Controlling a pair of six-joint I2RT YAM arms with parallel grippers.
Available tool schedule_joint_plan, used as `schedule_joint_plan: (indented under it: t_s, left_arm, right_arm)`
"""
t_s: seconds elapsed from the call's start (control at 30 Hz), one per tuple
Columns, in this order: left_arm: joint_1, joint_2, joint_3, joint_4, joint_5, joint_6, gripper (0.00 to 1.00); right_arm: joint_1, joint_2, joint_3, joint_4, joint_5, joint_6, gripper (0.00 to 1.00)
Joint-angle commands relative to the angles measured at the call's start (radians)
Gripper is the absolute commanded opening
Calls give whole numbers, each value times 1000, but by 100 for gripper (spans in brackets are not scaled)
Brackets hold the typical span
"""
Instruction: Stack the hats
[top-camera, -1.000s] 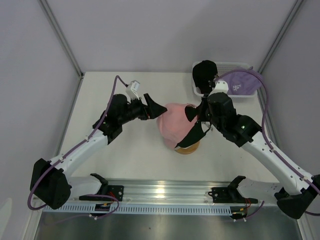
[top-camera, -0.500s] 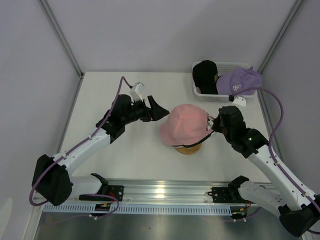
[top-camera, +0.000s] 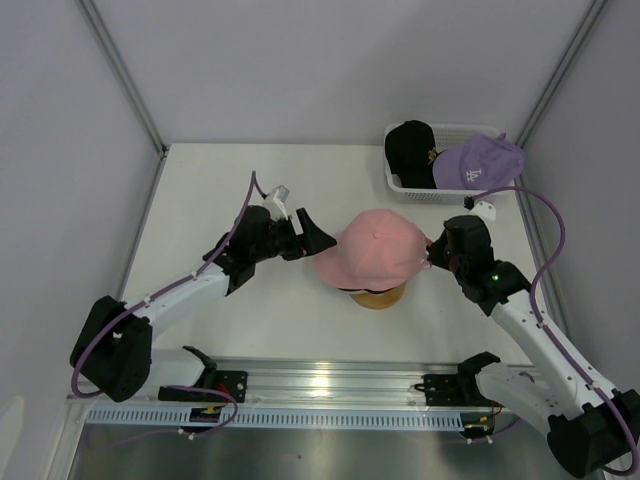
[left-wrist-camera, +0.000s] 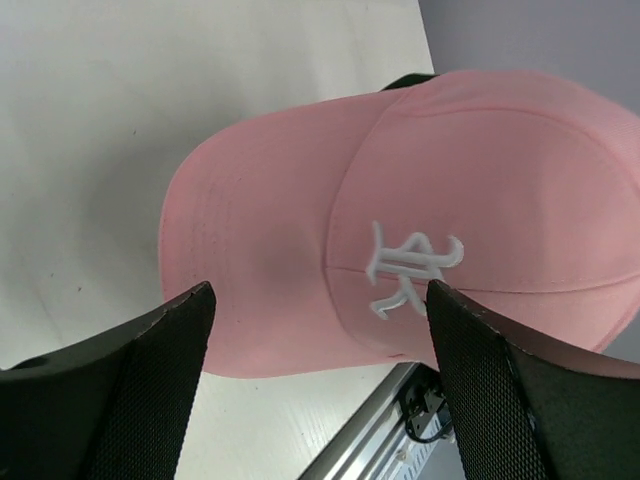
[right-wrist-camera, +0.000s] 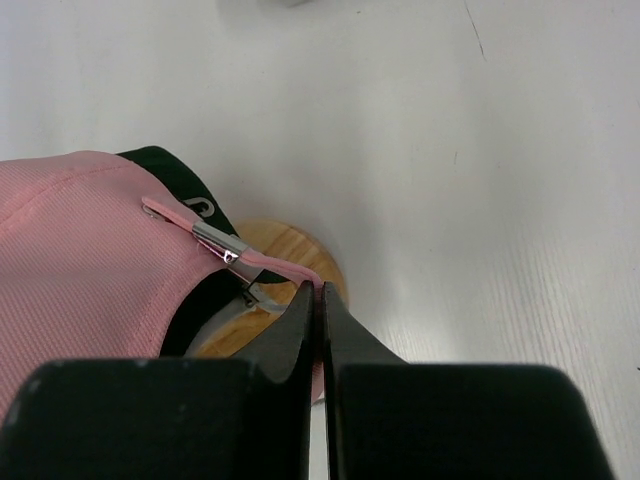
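A pink hat (top-camera: 375, 245) with a white logo (left-wrist-camera: 412, 268) sits over the round wooden stand (top-camera: 378, 297). A dark green hat (right-wrist-camera: 185, 190) shows under its back edge. My right gripper (right-wrist-camera: 318, 290) is shut on the pink hat's back strap (right-wrist-camera: 272, 263), just past its metal buckle (right-wrist-camera: 215, 240); in the top view this gripper (top-camera: 432, 252) is at the hat's right side. My left gripper (left-wrist-camera: 318, 292) is open, its fingers either side of the pink brim (left-wrist-camera: 250, 260) without touching it. In the top view it (top-camera: 318, 236) is at the hat's left edge.
A white mesh basket (top-camera: 452, 128) at the back right corner holds a black hat (top-camera: 408, 150) and a lavender hat (top-camera: 475, 165). A metal rail (top-camera: 330, 385) runs along the near table edge.
My right arm has swung back to the right and lowered the pink hat flat onto the stand, still holding the strap. My left gripper has moved in to the brim, staying open.
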Motion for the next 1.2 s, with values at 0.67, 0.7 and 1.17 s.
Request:
schedule_joint_plan:
  t_s: [0.67, 0.7, 1.17]
  left_arm:
    - [-2, 117, -262, 567, -22, -340, 79]
    - [-3, 157, -258, 605, -6, -345, 73]
    - [-55, 206, -291, 594, -135, -333, 1]
  right_arm:
    - [-29, 61, -62, 76, -78, -9, 0]
    - [-31, 66, -66, 81, -77, -9, 0]
    - [-60, 52, -141, 109, -66, -1, 0]
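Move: The pink hat's middle is about 10 cm to my left hand's right, roughly level with it in reach and slightly lower; its brim is nearer, some 4 cm right, 3 cm back and 5 cm down. My right hand already holds the back strap, with the hat's middle some 11 cm to its left and 1 cm ahead. The green hat underneath is about 11 cm left and 4 cm down from my right hand, and the wooden base is in line below, some 16 cm down. With its fingers wide open, I drop my left hand about 8 cm beside the pink brim, easing back a little, then bring it up and forward again, rolling its left side down some 20 degrees as I shut the fingers and pinch the brim's edge. My right hand keeps its grip on the back strap and lowers it about 5 cm, mostly late. ##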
